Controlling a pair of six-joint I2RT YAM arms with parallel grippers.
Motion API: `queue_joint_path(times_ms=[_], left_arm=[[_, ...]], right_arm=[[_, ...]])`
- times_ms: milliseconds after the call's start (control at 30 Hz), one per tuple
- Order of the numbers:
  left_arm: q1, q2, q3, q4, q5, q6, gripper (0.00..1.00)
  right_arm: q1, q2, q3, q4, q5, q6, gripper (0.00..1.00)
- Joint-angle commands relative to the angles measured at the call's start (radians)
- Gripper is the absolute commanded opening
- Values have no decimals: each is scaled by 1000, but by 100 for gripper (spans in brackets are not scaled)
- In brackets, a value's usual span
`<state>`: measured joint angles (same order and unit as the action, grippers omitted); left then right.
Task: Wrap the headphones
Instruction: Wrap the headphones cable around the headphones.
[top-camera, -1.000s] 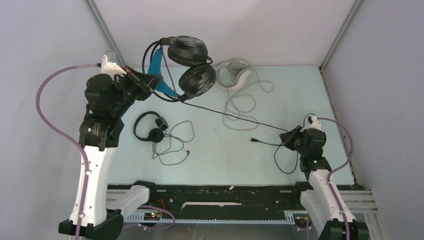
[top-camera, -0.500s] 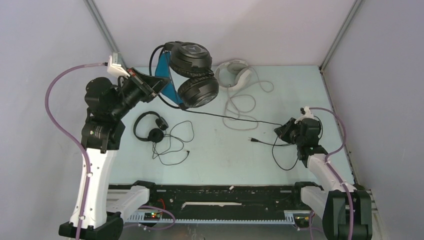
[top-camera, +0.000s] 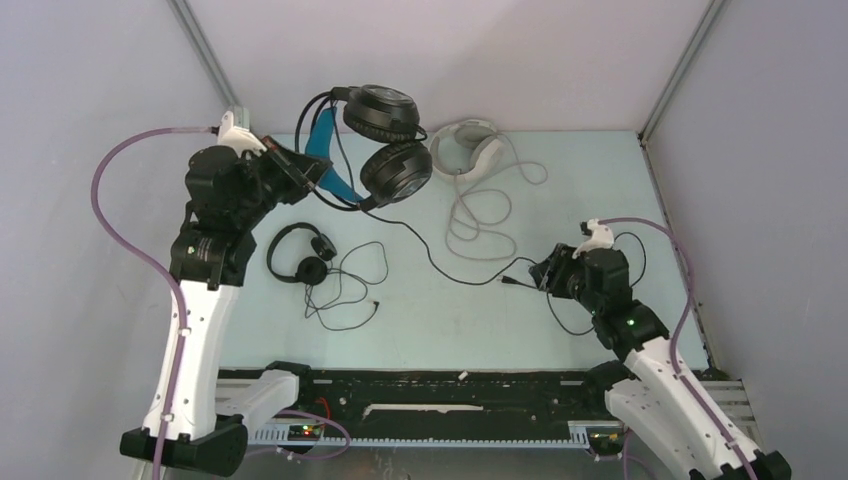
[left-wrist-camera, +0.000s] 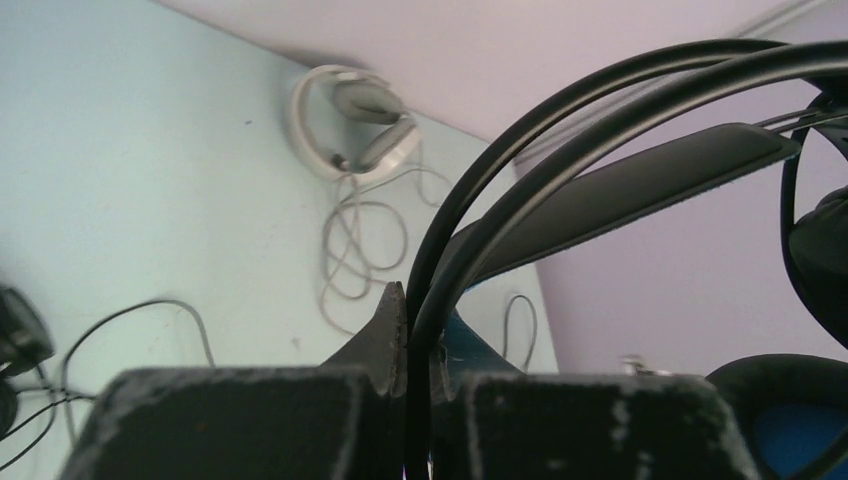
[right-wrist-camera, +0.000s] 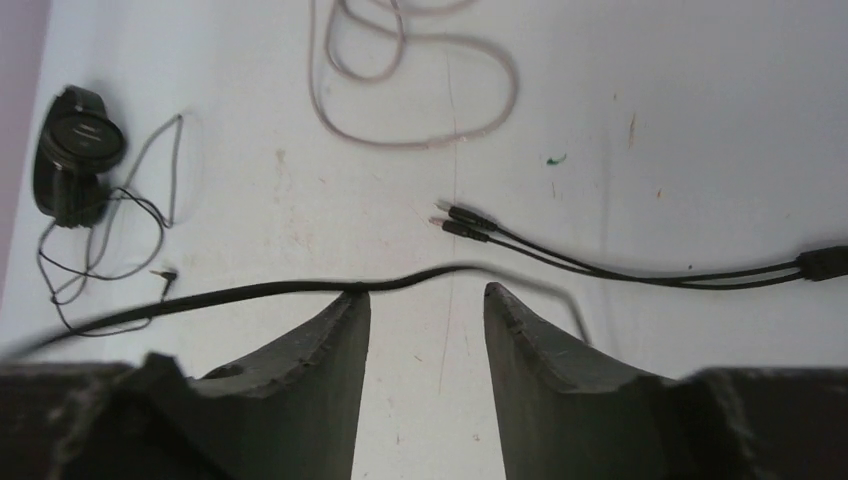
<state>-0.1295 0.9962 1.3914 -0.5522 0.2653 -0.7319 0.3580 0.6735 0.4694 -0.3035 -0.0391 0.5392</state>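
Note:
My left gripper (top-camera: 306, 172) (left-wrist-camera: 420, 305) is shut on the thin black headband bars of the bulky black headphones (top-camera: 386, 140) with the blue lining, holding them in the air at the back left. Their black cord (top-camera: 440, 265) (right-wrist-camera: 290, 288) sags down to the table and runs to my right gripper (top-camera: 541, 272) (right-wrist-camera: 427, 295). That gripper is open, with the cord lying across its fingertips, not pinched. The cord's twin plugs (right-wrist-camera: 462, 220) rest just beyond. The white-grey headphones (top-camera: 466, 148) (left-wrist-camera: 355, 118) lie at the back. The small thin black headphones (top-camera: 300, 254) (right-wrist-camera: 76, 150) lie at the left.
The white pair's pale cord (top-camera: 478, 215) (right-wrist-camera: 420, 95) lies in loose loops mid-table. The small pair's thin cord (top-camera: 350, 290) is tangled to its right. A loop of black cord (top-camera: 570, 325) lies by the right arm. Grey walls close in on three sides.
My right gripper has opened and let go of the black cord while moving left. The cord, taut before, now sags. The left arm has shifted the hanging headphones slightly.

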Motion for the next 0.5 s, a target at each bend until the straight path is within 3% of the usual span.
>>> queue_joint_path(times_ms=[0,233,300,467], left_arm=[[10,11,98,-28,-89,42,0],[10,26,99,-36,-97,44,0],[9,33,98,-27,-60,30,0],[3,35,99,-21,-21,10,0]], right_arm=[[19,-53,138,-106,63,17,52],[44,-53,255,-153,54,7,60],[67,-82,226,-31,-43,-60,64],[154,-50,122,465,-340,-231,74]])
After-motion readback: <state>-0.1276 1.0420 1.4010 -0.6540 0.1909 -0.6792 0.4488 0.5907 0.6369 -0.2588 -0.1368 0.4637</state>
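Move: The headphones cable sags to the table about 15 cm left of the right hand, level with it and 10 cm below; the cable's plugs lie about 5 cm to the left, 1 cm ahead and 12 cm below. The held headphones hang some 28 cm left, 14 cm ahead and 27 cm above it. From the left hand, that sag is about 20 cm right, 16 cm back and 38 cm down. Opening wider, the right hand rises about 11 cm and veers towards the headphones as the left lowers them. ##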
